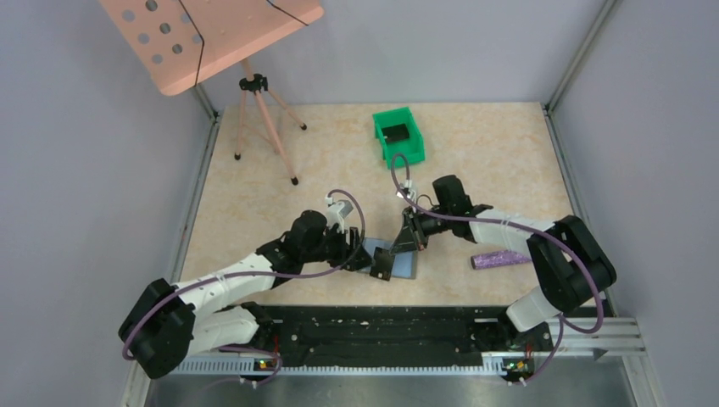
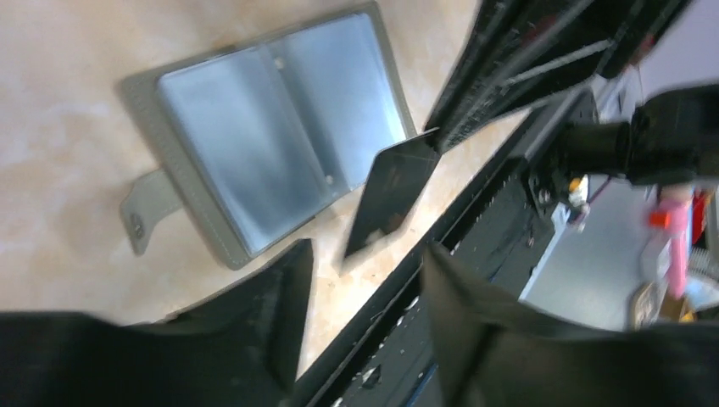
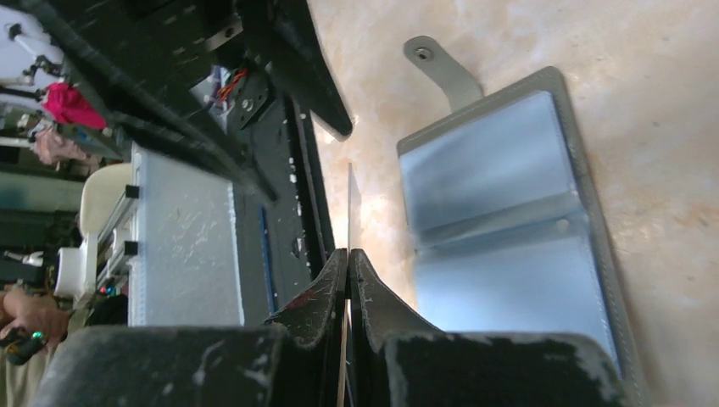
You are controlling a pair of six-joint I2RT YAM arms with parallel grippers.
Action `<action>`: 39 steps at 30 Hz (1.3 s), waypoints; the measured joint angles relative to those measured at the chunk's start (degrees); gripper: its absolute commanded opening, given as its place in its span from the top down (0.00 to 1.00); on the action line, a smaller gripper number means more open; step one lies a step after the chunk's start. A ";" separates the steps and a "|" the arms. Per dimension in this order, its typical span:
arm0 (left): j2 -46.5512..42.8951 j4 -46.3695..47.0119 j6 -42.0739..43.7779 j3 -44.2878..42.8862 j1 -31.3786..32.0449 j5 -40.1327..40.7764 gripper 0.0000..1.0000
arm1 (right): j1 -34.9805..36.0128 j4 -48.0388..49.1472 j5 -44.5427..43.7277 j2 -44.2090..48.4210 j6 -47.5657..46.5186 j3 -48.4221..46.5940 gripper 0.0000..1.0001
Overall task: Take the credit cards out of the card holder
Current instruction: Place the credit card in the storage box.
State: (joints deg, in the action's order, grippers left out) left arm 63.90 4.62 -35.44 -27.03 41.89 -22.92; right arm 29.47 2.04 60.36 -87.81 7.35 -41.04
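The card holder [image 1: 405,265] lies open and flat on the table, grey outside with light blue panels [image 3: 509,246] and a snap strap [image 3: 434,66]. A dark credit card [image 2: 392,197] hangs fully clear of it, just beside its near edge. My right gripper [image 3: 348,253] is shut on that card's upper corner, and the card shows edge-on between its fingers. In the top view the right gripper [image 1: 414,236] hovers just above the holder. My left gripper [image 2: 365,250] is open beside the card, touching neither the card nor the holder, its fingers [image 2: 284,297] wide apart.
A green bin [image 1: 398,136] stands at the back of the table. A purple cylinder [image 1: 500,259] lies at the right by the right arm. A tripod [image 1: 259,119] carrying a pink perforated board stands at the back left. The black base rail [image 1: 381,326] runs along the near edge.
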 measured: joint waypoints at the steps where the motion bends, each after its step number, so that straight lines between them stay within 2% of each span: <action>1: -0.37 -0.94 0.17 -0.11 0.00 0.96 0.08 | -0.13 0.00 -0.83 0.15 0.63 0.00 1.00; 2: -0.81 -1.97 0.02 -0.31 0.00 2.19 0.02 | -0.35 -0.07 -1.86 0.52 1.51 0.00 1.00; 3: -1.36 -2.99 0.02 -0.46 0.00 3.54 0.01 | -0.66 -0.13 -2.80 1.09 2.29 -0.04 1.00; 11: -6.69 -12.76 2.32 -5.77 0.00 13.00 0.01 | -8.41 -2.71 -12.66 5.79 10.58 -5.95 1.00; 18: -8.83 -19.32 5.25 -10.51 -0.02 19.65 0.01 | -14.64 -5.25 -27.54 5.11 16.48 -18.78 1.00; 28: -9.42 -23.32 5.60 -10.43 -0.02 24.48 0.02 | -14.67 -3.82 -46.97 -10.73 21.33 -38.32 1.00; 34: -9.40 -29.22 5.62 -13.57 -0.02 24.28 0.02 | -14.67 -3.74 -51.54 -21.44 22.67 -46.64 1.00; 39: -9.38 -32.37 7.39 -19.10 -0.02 24.33 0.01 | -14.64 -0.72 -52.35 -27.17 25.44 -48.41 1.00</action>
State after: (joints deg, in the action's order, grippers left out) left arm 54.52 -27.75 -28.05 -46.13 41.87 1.41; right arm 14.83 1.32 8.01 -114.98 32.80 -89.45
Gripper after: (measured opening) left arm 0.984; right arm 0.005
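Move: The green storage box that the card is bound for stands about 39 cm ahead of the right hand, roughly 3 cm to its right and some 8 cm below; black cards already lie in it, about 1 cm farther out and 1 cm left of its middle. The open card holder lies almost under the right hand, about 2 cm left, level fore and aft, some 9 cm down. From the left hand the box is some 42 cm ahead and 11 cm right. The black card, still pinched upright in the right fingers, is carried fast from above the card holder to the storage box: some 37 cm forward and a little right, arching up about 14 cm and then sinking by half of that, while the wrist swings about 70 degrees clockwise. The empty left hand finishes opening wide and backs off up, left and forward from the holder. ##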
